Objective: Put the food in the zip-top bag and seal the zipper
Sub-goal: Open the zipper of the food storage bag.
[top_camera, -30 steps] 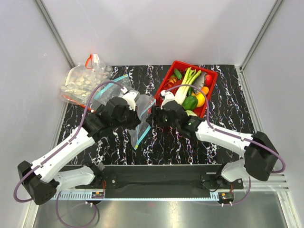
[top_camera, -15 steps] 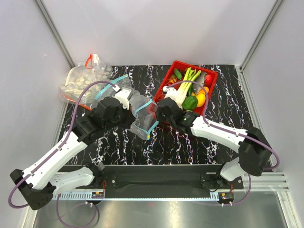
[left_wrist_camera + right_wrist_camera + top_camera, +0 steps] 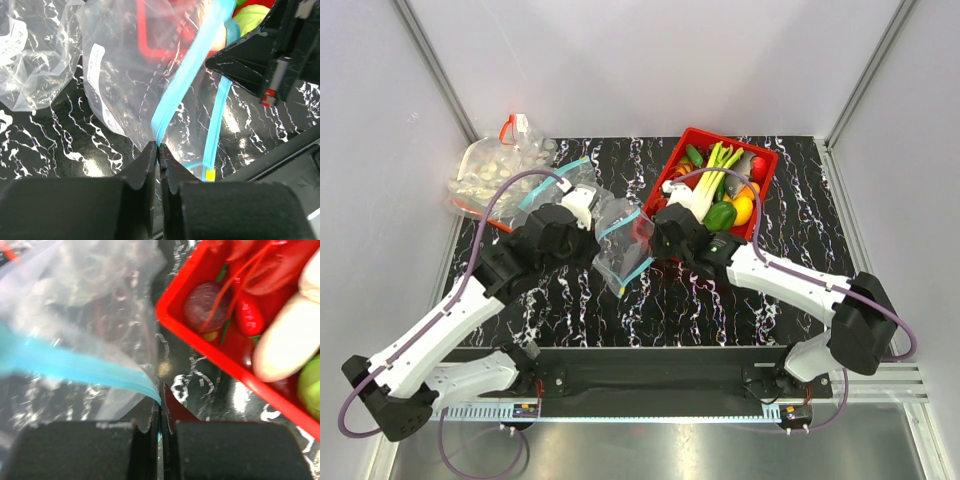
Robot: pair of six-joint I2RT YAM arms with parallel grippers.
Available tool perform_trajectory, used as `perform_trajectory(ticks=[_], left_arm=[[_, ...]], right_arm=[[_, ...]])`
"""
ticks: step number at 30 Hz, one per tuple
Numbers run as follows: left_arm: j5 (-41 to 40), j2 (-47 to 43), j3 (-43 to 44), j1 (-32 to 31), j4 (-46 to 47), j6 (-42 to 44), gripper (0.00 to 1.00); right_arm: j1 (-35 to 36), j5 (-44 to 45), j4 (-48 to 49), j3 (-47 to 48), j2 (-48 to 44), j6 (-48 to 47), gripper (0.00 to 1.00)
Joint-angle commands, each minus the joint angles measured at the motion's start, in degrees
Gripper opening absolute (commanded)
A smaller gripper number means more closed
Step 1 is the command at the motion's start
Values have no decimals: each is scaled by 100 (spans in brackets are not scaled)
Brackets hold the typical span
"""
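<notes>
The zip-top bag (image 3: 620, 245), clear and crinkly, hangs above the table between my two grippers. My left gripper (image 3: 601, 250) is shut on its teal zipper (image 3: 192, 70); the jaws (image 3: 159, 148) pinch one strip. My right gripper (image 3: 649, 237) is shut on the other strip of the zipper (image 3: 75, 367), right at the jaw tips (image 3: 161, 396). The bag's mouth gapes between the strips. The food lies in the red basket (image 3: 760, 160): a leek (image 3: 712, 175), a white oval piece (image 3: 287, 340) and a small green vegetable (image 3: 694, 154).
A clear bag with a red strip and white pieces (image 3: 495, 170) lies at the back left. Another crumpled clear bag (image 3: 30, 65) rests beside it. The basket's near rim (image 3: 210, 352) is close to my right gripper. Yellow, red and green toy produce (image 3: 740, 207) fills the basket.
The right gripper has closed onto the teal strip. The left arm barely moved, and the bag now stretches between both grippers beside the basket.
</notes>
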Motion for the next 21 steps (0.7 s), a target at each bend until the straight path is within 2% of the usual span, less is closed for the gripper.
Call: perform_trajectory(ticks=[1, 9, 17, 21], left_arm=[[162, 156, 80, 1, 359, 126, 11], [21, 446, -60, -17, 753, 161, 23], [-75, 393, -332, -26, 1264, 117, 53], [-110, 533, -306, -34, 1423, 74, 57]], right_arm=[[96, -429, -197, 528, -54, 82, 0], [105, -791, -259, 669, 35, 380, 0], [114, -1002, -119, 625, 8, 478, 0], [114, -1028, -101, 625, -9, 521, 0]])
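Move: The left hand is just loosening on one end of the bag's left zipper strip, whose middle lies about 5 cm ahead, 5 cm to its right and slightly below. The yellow tab hangs some 7 cm back, 5 cm right and 12 cm lower. From the right hand, which pinches the other strip, the left strip's middle is roughly 6 cm ahead, 6 cm left and 5 cm higher; the red tray's middle lies 10 cm ahead, 12 cm right and 13 cm below. Forward, right and down, nearly 4 cm in all, the left hand goes in along its zipper strip towards the right hand, opening its fingers to about half so the strip is no longer pinched but runs between them. The right hand, still pinching the other strip, rises about 3 cm while going left and somewhat back, its left side rolling up slightly; it climbs first, then eases on leftward. ##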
